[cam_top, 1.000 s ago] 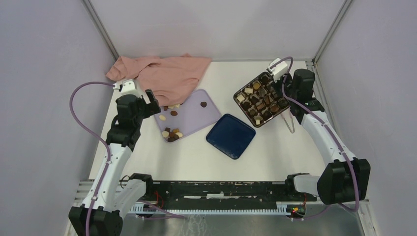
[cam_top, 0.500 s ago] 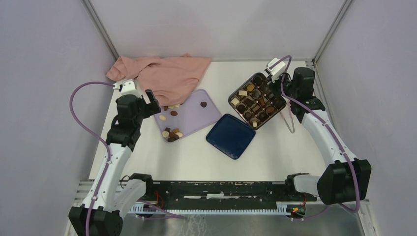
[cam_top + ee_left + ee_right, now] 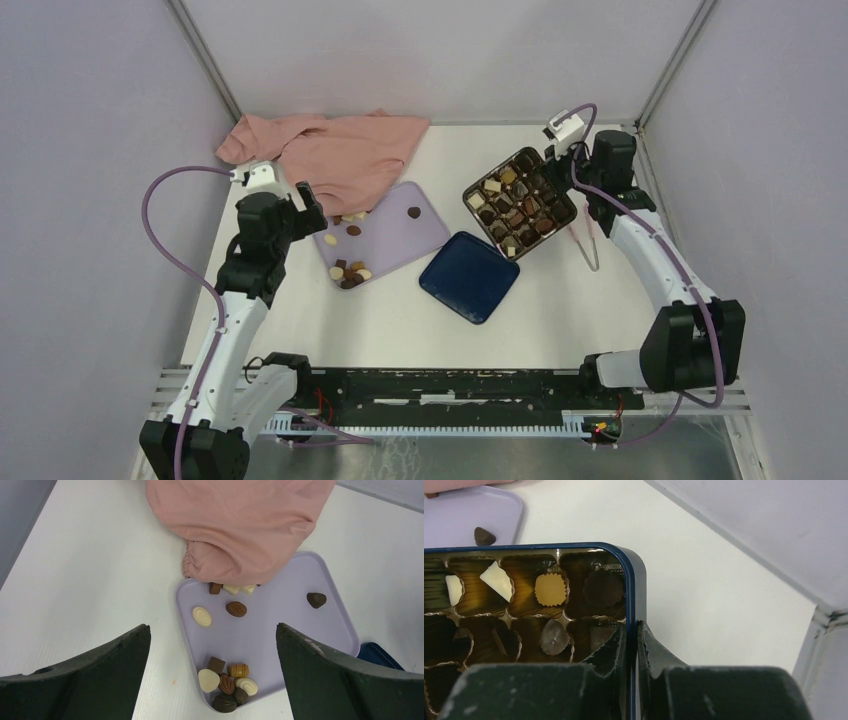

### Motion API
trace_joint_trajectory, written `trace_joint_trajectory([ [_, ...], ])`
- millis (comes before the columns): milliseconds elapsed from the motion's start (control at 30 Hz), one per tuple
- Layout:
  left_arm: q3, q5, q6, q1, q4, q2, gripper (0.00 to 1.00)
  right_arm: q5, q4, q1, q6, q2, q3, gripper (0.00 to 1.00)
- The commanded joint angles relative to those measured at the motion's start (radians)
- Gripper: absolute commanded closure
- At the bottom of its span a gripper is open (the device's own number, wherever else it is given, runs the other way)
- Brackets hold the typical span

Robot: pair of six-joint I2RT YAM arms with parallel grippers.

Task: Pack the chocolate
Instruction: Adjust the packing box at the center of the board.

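Loose chocolate lies on a lilac tray. In the left wrist view a cluster of pieces sits at the tray's near corner and others lie further up the tray. My left gripper hovers over the tray's left end, wide open and holding nothing. A dark blue box with a grid insert holds several chocolates. My right gripper is shut on the box's right wall, one finger inside and one outside.
The box's dark blue lid lies flat to the right of the tray. A pink cloth is bunched at the back left and overlaps the tray's far edge. Thin tongs lie right of the box. Grey walls enclose the table.
The box has shifted and turned a little to the left in my right gripper's hold. The left arm has not moved.
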Motion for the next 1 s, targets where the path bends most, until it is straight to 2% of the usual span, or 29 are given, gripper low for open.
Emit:
trace_joint_trajectory([
  [0, 0.006, 0.033, 0.042, 0.006, 0.040, -0.007, 0.00, 0.017, 0.119, -0.038, 0.225, 0.098, 0.119, 1.00],
  [133, 0.019, 0.075, 0.030, 0.005, 0.039, -0.003, 0.00, 0.014, 0.130, -0.074, 0.409, 0.218, 0.180, 1.00],
  [233, 0.029, 0.113, 0.012, 0.005, 0.022, -0.008, 0.00, 0.013, 0.060, -0.075, 0.494, 0.334, 0.266, 1.00],
  [400, 0.022, 0.212, -0.040, 0.006, -0.010, -0.033, 0.00, 0.038, 0.068, -0.075, 0.609, 0.450, 0.296, 1.00],
  [667, -0.028, 0.524, -0.132, 0.006, 0.000, -0.053, 0.00, 0.084, 0.075, -0.076, 0.659, 0.537, 0.288, 1.00],
  [967, -0.091, 0.652, -0.180, 0.006, 0.045, -0.125, 0.01, 0.182, 0.119, -0.077, 0.707, 0.530, 0.202, 0.98],
])
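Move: The right hand holds the packing box by its right wall, tipped with the near-left side low. The spot where it is to stand is some 5 cm ahead of that hand, 5 cm left and 21 cm below. On the table, the navy tray lies 13 cm back and 12 cm left, the tongs 3 cm back and 13 cm right. From the open left hand the spot is about 12 cm ahead and 41 cm right; the lavender tray is 4 cm ahead and 16 cm right. Still pinching the box's right wall, the right hand lowers it about 16 cm towards the board while carrying it 8 cm forward and slightly right. The wrist tips down, rolls left side up and turns some 30 degrees clockwise, easing off near the bottom. Meanwhile the open left hand swings about 10 cm right over the lavender tray and a little back, turning clockwise, towards the box. ##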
